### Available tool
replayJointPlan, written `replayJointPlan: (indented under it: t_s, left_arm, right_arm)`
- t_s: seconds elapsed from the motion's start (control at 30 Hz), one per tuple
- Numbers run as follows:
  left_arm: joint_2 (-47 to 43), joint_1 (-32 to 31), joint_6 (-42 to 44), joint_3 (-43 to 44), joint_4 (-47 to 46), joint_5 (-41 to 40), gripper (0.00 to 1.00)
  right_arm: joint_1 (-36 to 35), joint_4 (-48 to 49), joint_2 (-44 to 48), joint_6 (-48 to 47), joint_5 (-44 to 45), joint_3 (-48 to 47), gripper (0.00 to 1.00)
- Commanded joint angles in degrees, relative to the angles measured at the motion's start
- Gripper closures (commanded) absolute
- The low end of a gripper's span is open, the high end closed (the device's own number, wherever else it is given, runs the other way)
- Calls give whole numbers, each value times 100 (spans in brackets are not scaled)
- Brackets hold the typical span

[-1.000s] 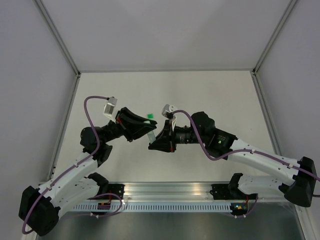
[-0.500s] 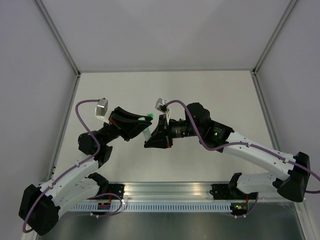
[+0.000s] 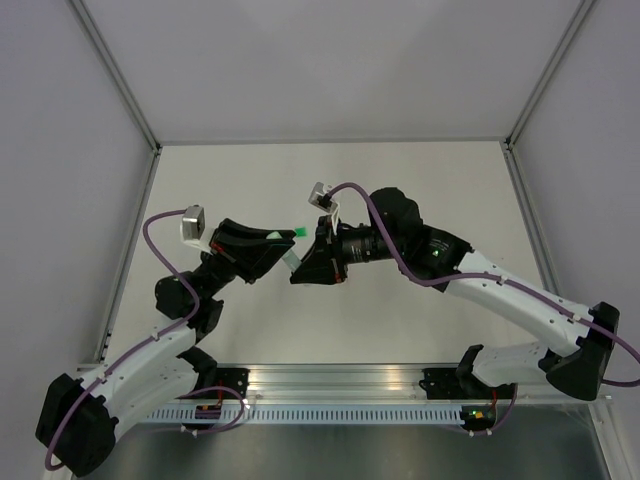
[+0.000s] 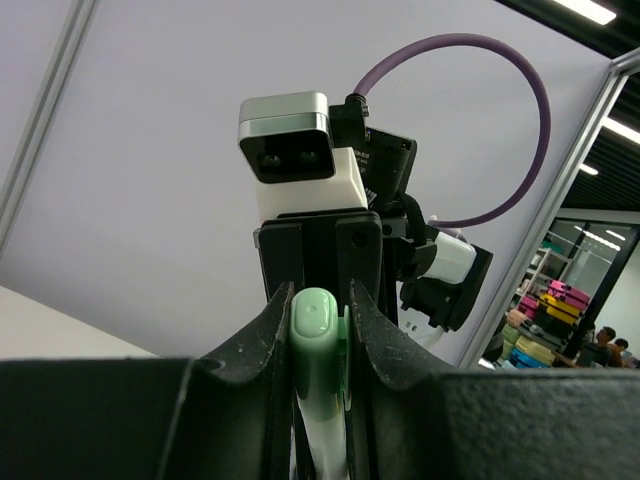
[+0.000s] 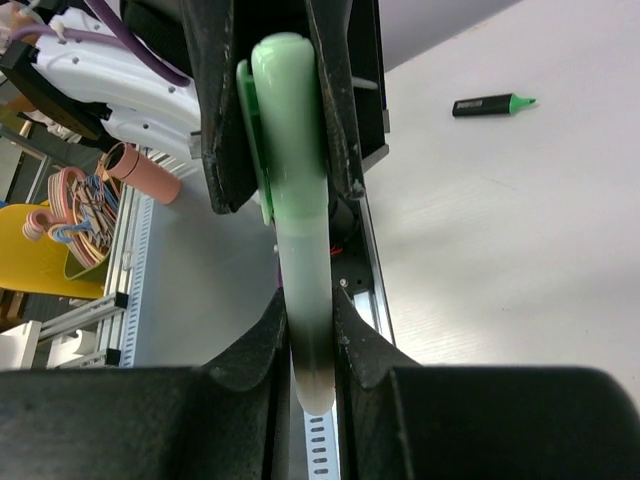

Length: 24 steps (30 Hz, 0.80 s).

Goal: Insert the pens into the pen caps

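The pale mint pen (image 5: 303, 250) hangs above the table between the two arms. My right gripper (image 5: 308, 305) is shut on its whitish body. At the pen's far end sits a green pen cap (image 5: 288, 110), which is gripped by my left gripper (image 4: 318, 295). In the left wrist view the cap (image 4: 318, 335) fills the gap between the fingers, with the white body below it. From above, the two grippers (image 3: 292, 258) meet nose to nose mid-table. A dark pen with a green tip (image 5: 492, 104) lies flat on the table beyond them, and its green end (image 3: 300, 232) shows from above. The other pens and caps are out of view.
An aluminium rail (image 3: 340, 385) runs along the near edge between the arm bases. White walls and metal frame posts (image 3: 130, 95) enclose the table. The right wrist camera (image 4: 290, 140) faces the left gripper at close range.
Both grippers, joined on the pen, have drifted a little toward the back, and the left wrist has swung further left. Grips are unchanged.
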State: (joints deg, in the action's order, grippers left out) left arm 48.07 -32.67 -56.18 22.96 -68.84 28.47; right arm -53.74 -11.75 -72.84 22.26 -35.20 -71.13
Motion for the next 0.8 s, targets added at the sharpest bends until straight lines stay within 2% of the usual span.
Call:
replayJointPlan:
  t_s: [0.0,0.13,0.2,0.23,0.27,0.3,0.33,0.37,0.43,0.5,0.53,0.6,0.67,0.77]
  left_arm:
    - [325,-495,310,-521,820,2268,98]
    - [230,-504,301,-363,854,2234,98]
    - [71,-495,441,-56,1502,1989,98]
    - [-121,-495,694,110,1879,1848,93]
    - [-201,-495,853,495,2744,1681,85]
    - [-289,-495,994,682,3110,1340,75]
    - [-342,-495,1230,892,3427,1171,57]
    - [-403,-495,1337,1338,4117,987,48]
    - [-387,-495,1539,1754,4535,565,29]
    - [-316,-495,1672,2316,5227,109,20]
    - [-281,-486,1811,2483,5423,-33,10]
    - [-220,-495,1926,2801,5887,-392,3]
    - [-254,-486,2076,2837,6031,-587,0]
    - [-351,-495,2129,2496,6198,-1096,0]
  right_arm:
    - [399,3038,60,437,1156,-1394,100]
    - [399,3003,59,429,867,-1141,100]
    - [399,2775,164,210,822,-780,100]
    - [399,2670,217,95,726,-640,100]
    - [399,2399,331,-45,708,-351,100]
    - [399,2310,401,-264,716,-175,100]
    - [399,2204,506,-379,725,19,100]
    - [399,2064,708,-485,786,403,100]
    - [399,1966,911,-687,944,774,100]
    - [408,1896,1183,-741,1085,1267,100]
    - [408,1904,1263,-671,1155,1434,100]
    - [399,1861,1421,-557,1366,1769,100]
    - [399,1825,1631,-372,1655,2224,100]
    - [425,1249,1537,21,2919,2481,100]
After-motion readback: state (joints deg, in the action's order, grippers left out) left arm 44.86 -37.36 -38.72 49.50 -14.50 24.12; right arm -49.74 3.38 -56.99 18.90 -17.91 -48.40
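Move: The green-capped pen is already joined: the left fingers are shut on its cap, and the right fingers grip the barrel about 3 cm to the right of the cap's middle, 2 cm nearer the base and 6 cm lower. The orange-capped pen lies on the table about 24 cm ahead of the right hand, 12 cm to its right and 32 cm below. The green block is some 38 cm ahead of the right hand, level sideways, 32 cm below. The left fingers let go of the green cap, opening wide after both hands have risen together about 1.5 cm; the left hand then slips rightward, forward and up, its fingers tipping some 20 degrees nearer level. The right hand keeps its pinch on the barrel, drawing the pen right and forward, first up and then about 7 cm down towards the orange-capped pen, turning clockwise. ##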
